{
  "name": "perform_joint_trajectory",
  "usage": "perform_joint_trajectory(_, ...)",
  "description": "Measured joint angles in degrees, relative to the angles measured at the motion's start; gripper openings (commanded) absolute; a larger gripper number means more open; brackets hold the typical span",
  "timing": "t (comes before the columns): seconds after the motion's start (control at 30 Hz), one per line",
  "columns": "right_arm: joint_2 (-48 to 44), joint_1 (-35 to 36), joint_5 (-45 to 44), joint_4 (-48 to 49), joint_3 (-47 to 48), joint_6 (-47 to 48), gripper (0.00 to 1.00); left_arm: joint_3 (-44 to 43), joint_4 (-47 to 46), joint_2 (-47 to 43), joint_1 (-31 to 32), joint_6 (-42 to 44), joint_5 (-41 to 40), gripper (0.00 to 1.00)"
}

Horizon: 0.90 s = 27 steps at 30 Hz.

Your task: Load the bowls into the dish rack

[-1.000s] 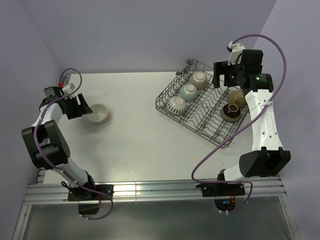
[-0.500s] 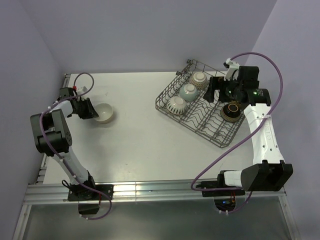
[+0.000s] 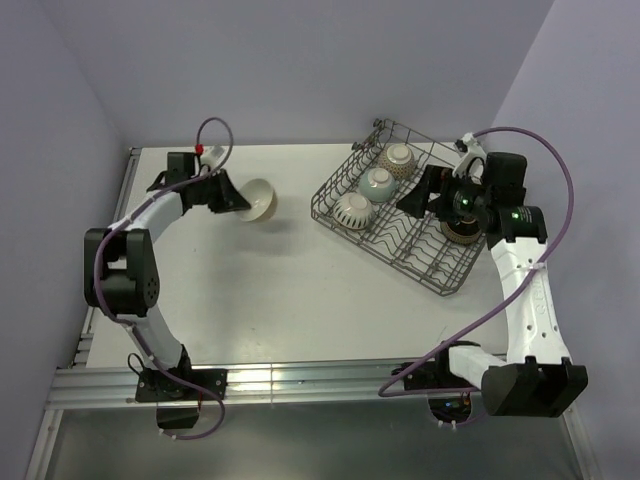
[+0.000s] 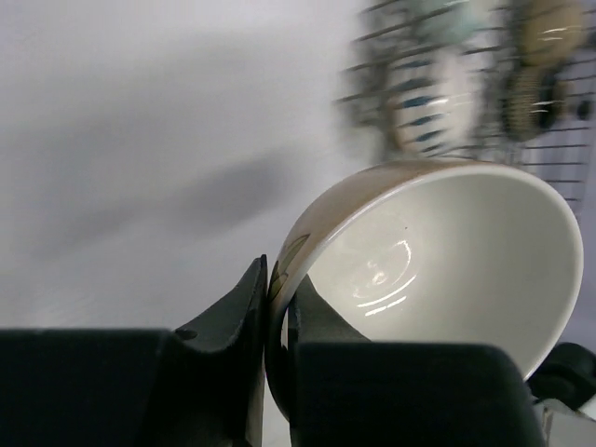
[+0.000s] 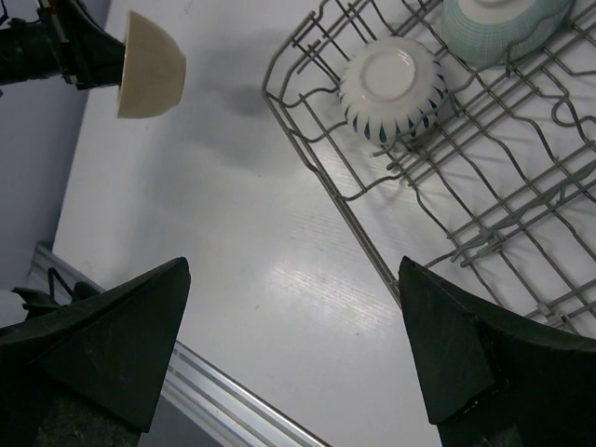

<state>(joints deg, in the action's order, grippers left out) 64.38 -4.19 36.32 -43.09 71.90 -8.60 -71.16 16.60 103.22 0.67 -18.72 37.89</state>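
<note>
My left gripper (image 3: 232,195) is shut on the rim of a cream bowl (image 3: 259,200), one finger inside and one outside. The bowl (image 4: 438,251) hangs tipped on its side above the table, left of the dish rack (image 3: 410,235). In the rack stand a lattice-patterned bowl (image 3: 352,210), a pale teal bowl (image 3: 377,183) and a cream patterned bowl (image 3: 398,157). A dark bowl (image 3: 462,228) sits further right, partly hidden by my right arm. My right gripper (image 3: 420,195) hovers open over the rack with nothing between its fingers.
The right wrist view looks down on the rack's near rim (image 5: 339,200), the cream patterned bowl (image 5: 391,88), the teal bowl (image 5: 503,23) and the held cream bowl (image 5: 149,65). Purple cables loop off both arms. Walls close in behind and at both sides.
My left gripper closed on the cream bowl's rim, lifted it off the table and carried it right toward the rack. My right gripper swung lower and leftward over the rack, still open.
</note>
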Motion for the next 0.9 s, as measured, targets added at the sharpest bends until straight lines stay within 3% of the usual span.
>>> perform_joint_trajectory(0.23,-3.45,-5.88,7.06,2.16,-0.68,-3.87,1.00,-7.74,-12.85,-3.34,14.80,-13.46,2.05,0.00)
perform_joint_trajectory(0.5,-5.46,-11.72,13.16,2.32,-2.91,-6.01,1.00,-18.80,-27.19,3.69,28.13,-25.86,2.89,0.00)
perform_joint_trajectory(0.9,-13.66,-12.63,15.13,9.99,-11.39,-17.31,1.00,-18.60,-47.41,16.65,36.74,-45.70,6.93,0.00)
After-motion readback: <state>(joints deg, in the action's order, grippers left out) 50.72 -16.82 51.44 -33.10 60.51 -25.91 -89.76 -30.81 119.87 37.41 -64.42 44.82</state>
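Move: The left hand, already pinching the white bowl's rim, has the rack's free middle about 41 cm to its right, level fore-and-aft and 8 cm lower. On the way the striped bowl lies some 27 cm right and 1 cm ahead; the green bowl 33 cm right, 8 cm ahead, both about 6 cm lower. From the empty right hand, that free middle is roughly 10 cm straight ahead and 24 cm down. Left hand arcs right about 34 cm over the rack, gripping the bowl, as the open right hand backs off. ##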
